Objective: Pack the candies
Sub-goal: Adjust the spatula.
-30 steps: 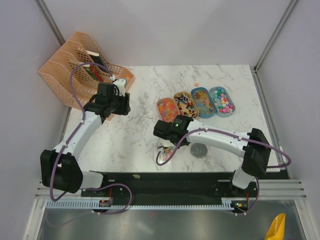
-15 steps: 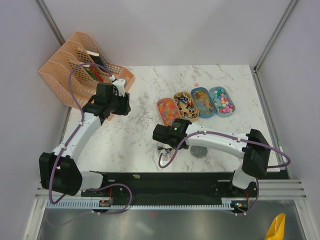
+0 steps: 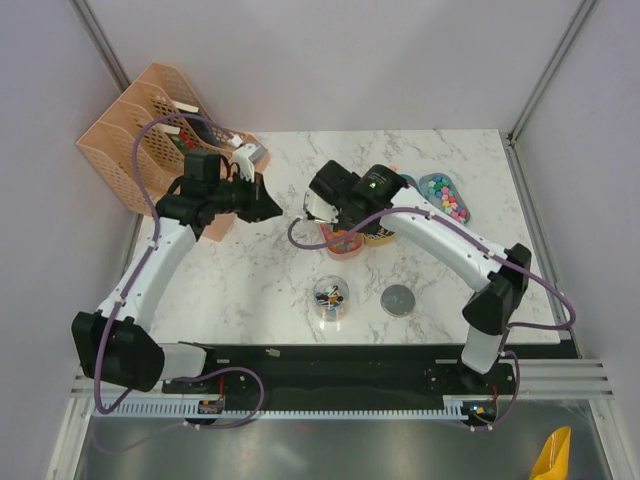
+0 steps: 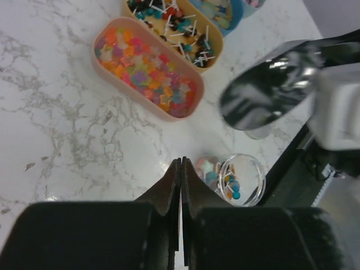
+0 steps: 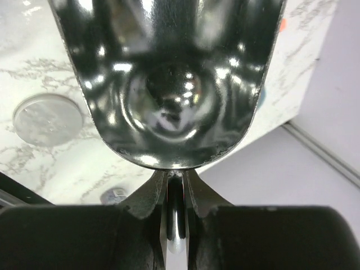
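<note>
The candies lie in several oval trays; pastel bits [image 4: 147, 70] fill the pink-orange tray and dark wrapped pieces [image 4: 180, 25] fill the one behind it. A few candies [image 3: 331, 294] sit in a small clear jar [image 4: 241, 180], which stands open. My right gripper [image 3: 322, 205] is shut on the handle of a metal scoop [image 5: 169, 84], held above the leftmost tray [image 3: 340, 240]. The scoop's bowl looks empty and also shows in the left wrist view [image 4: 270, 93]. My left gripper [image 4: 181, 167] is shut and empty, raised left of the scoop [image 3: 258, 196].
The jar's grey lid [image 3: 398, 300] lies on the marble right of the jar. An orange file rack [image 3: 150, 130] stands at the back left. One stray pink candy [image 3: 393, 167] lies behind the trays. Teal trays [image 3: 470, 215] sit at the right end.
My right arm has lifted the scoop from over the jar and swung it back to the trays. My left gripper has turned right toward the trays. The jar now shows uncovered.
</note>
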Tool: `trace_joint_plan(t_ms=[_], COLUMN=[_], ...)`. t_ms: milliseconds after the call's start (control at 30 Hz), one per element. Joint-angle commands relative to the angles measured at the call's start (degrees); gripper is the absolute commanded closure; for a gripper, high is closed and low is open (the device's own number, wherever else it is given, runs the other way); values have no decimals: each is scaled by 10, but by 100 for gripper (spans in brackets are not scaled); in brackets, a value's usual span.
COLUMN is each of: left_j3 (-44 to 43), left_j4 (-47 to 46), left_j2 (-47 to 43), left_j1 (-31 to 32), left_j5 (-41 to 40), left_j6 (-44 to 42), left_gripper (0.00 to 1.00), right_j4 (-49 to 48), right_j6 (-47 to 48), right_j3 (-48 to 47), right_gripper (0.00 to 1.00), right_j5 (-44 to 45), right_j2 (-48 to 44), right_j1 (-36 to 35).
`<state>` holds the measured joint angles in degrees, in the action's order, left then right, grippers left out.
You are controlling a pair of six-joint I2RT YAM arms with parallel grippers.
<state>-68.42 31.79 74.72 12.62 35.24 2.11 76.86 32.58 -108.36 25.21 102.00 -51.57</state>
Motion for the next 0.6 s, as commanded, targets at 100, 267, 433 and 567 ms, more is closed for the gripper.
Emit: trace_joint_plan(t_ms=[100, 267, 433, 567], left_j3=[-66, -71, -72, -85], left_j4=[11, 9, -1, -9], left_j2=[22, 44, 75, 108], left_j1=[0, 1, 1, 5], left_j5=[105, 105, 98, 98], left_j6=[47, 52, 54, 57], left_gripper=[98, 98, 98, 98], right_j4=[67, 67, 66, 66], right_j6=[-37, -49, -45, -44], right_j3=[-54, -97, -129, -138], right_gripper=[100, 100, 100, 100], right_j5=[-87, -108, -136, -169], right_j2=[73, 92, 75, 53], right_j1=[15, 15, 15, 14])
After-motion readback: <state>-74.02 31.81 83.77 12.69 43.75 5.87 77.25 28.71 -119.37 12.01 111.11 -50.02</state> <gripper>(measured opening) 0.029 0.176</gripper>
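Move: Off to the left hand's right, some 12 cm away and 3 cm back at nearly its own height, is the spatula blade, its handle in the right fingers. Down on the table, the gummy box lies about 12 cm right and 1 cm back of the left hand, and the candy jar 11 cm right and 15 cm back. From the right hand, the left fingertips are roughly 18 cm left and 2 cm ahead, about level; the round lid lies 13 cm back, 4 cm right, on the table. Bringing the spatula to the left fingers, the right hand keeps its grip and sweeps about 5 cm left, first sinking some 5 cm and then rising partway, its left side rolling up about 10 degrees. The shut left fingers rise a few centimetres, sink back and edge right to the blade's tip; whether they touch can't be told. ##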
